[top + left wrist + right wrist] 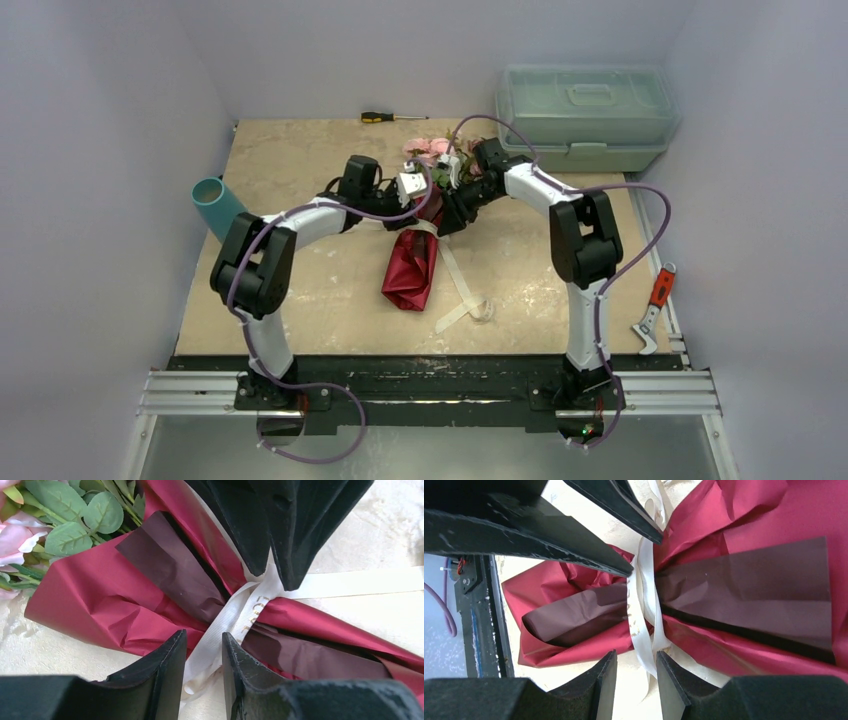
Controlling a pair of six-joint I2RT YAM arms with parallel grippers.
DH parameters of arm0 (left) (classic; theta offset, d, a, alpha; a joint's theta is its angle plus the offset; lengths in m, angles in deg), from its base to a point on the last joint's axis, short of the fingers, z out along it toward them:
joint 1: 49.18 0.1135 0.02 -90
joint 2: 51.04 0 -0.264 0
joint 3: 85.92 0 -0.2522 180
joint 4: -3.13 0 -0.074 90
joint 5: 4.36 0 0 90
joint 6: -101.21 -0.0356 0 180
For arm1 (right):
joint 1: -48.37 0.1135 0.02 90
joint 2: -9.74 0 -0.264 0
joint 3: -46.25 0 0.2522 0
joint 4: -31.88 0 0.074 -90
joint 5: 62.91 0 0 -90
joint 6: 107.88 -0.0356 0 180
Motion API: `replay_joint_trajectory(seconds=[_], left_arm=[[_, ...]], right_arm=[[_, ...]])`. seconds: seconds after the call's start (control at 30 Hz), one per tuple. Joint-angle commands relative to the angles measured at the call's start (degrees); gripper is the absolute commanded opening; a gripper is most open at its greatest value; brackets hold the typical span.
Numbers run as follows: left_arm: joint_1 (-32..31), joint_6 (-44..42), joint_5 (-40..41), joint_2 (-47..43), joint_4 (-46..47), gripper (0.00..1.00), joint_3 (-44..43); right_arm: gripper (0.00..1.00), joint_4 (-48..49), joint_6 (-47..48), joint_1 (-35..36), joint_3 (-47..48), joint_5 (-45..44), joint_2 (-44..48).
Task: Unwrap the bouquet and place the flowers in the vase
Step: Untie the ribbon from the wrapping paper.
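Observation:
The bouquet lies on the tabletop, its maroon paper cone [410, 270] pointing toward me and its flowers [435, 152] at the far end. Cream ribbon [235, 615] crosses the paper's pinched waist, and loose tails [462, 290] trail to the right. Both grippers meet at that waist from opposite sides. My left gripper [204, 640] is open, with ribbon lying slack in the gap. My right gripper [636, 657] is open too, the ribbon [644, 610] just beyond its tips. Pink petals and green leaves [75, 520] show in the left wrist view. The teal vase [215, 203] stands at the table's left edge.
A pale green toolbox [585, 115] stands at the back right. A yellow-and-black screwdriver [390, 117] lies along the back edge. A red-handled tool [655, 300] rests on the right rim. Grey walls enclose the table on three sides.

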Motion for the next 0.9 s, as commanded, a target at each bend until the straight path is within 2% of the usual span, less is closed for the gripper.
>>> replay_joint_trajectory(seconds=[0.0, 0.2, 0.27, 0.3, 0.33, 0.4, 0.43, 0.53, 0.6, 0.87], left_arm=[[-0.2, -4.0, -0.7, 2.1, 0.1, 0.32, -2.7], [-0.4, -6.8, -0.3, 2.8, -4.4, 0.34, -2.5], [-0.4, -8.4, 0.4, 2.8, -5.6, 0.35, -1.8], [-0.4, -8.7, 1.0, 3.0, -6.1, 0.35, -1.7], [-0.4, -9.0, 1.7, 3.2, -6.6, 0.33, -1.7], [-0.4, -9.1, 2.3, 3.4, -7.5, 0.24, -1.9], [-0.4, -9.0, 2.5, 3.3, -7.7, 0.2, -1.9], [-0.3, -7.5, 3.0, 2.8, -7.8, 0.05, -2.0], [0.1, -6.0, 3.0, 2.1, -7.7, 0.0, -2.0], [5.5, 5.3, 2.8, -1.5, -2.3, 0.0, 0.5]], right_arm=[[0.38, 1.8, -1.3, 0.6, 2.3, 1.1, -1.1], [0.37, 3.6, -2.1, 1.5, 1.6, -0.8, -2.2], [0.34, 3.8, -2.1, 1.5, 1.7, -1.8, -2.1], [0.3, 3.6, -1.8, 1.5, 1.9, -2.1, -2.1], [0.19, 3.3, -1.5, 1.5, 2.1, -2.2, -2.1], [0.03, 2.3, -0.1, 1.5, 2.3, -2.4, -1.9], [0.0, 1.9, 0.5, 1.5, 2.2, -2.2, -1.7], [0.0, 0.9, 1.9, 1.3, 1.3, -2.5, -0.5], [0.0, 0.7, 2.4, 0.7, 0.2, -2.7, 0.5], [0.0, 0.7, 4.7, -1.2, -6.0, -4.5, 3.8]])
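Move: The ribbon strand for the left hand lies just under its open fingers, about 1 cm back, 1 cm to the left and 3 cm down. The strand for the right hand is level ahead, some 1 cm to its left and 2 cm down. From the left hand, the ribbon crossing is 1 cm back, 4 cm right and 3 cm below; the paper tail is 11 cm back, straight in line, 5 cm below. From the right hand, the flowers are 16 cm ahead, 3 cm left, 3 cm below. Straight down at first, the left hand sinks about 3 cm and the right about 2 cm over the two sides of the ribbon crossing, and both shut fully, pinching the ribbon from either side. Still closed, they then start drawing apart, the left edging left and the right going back to its right about 1.5 cm. ##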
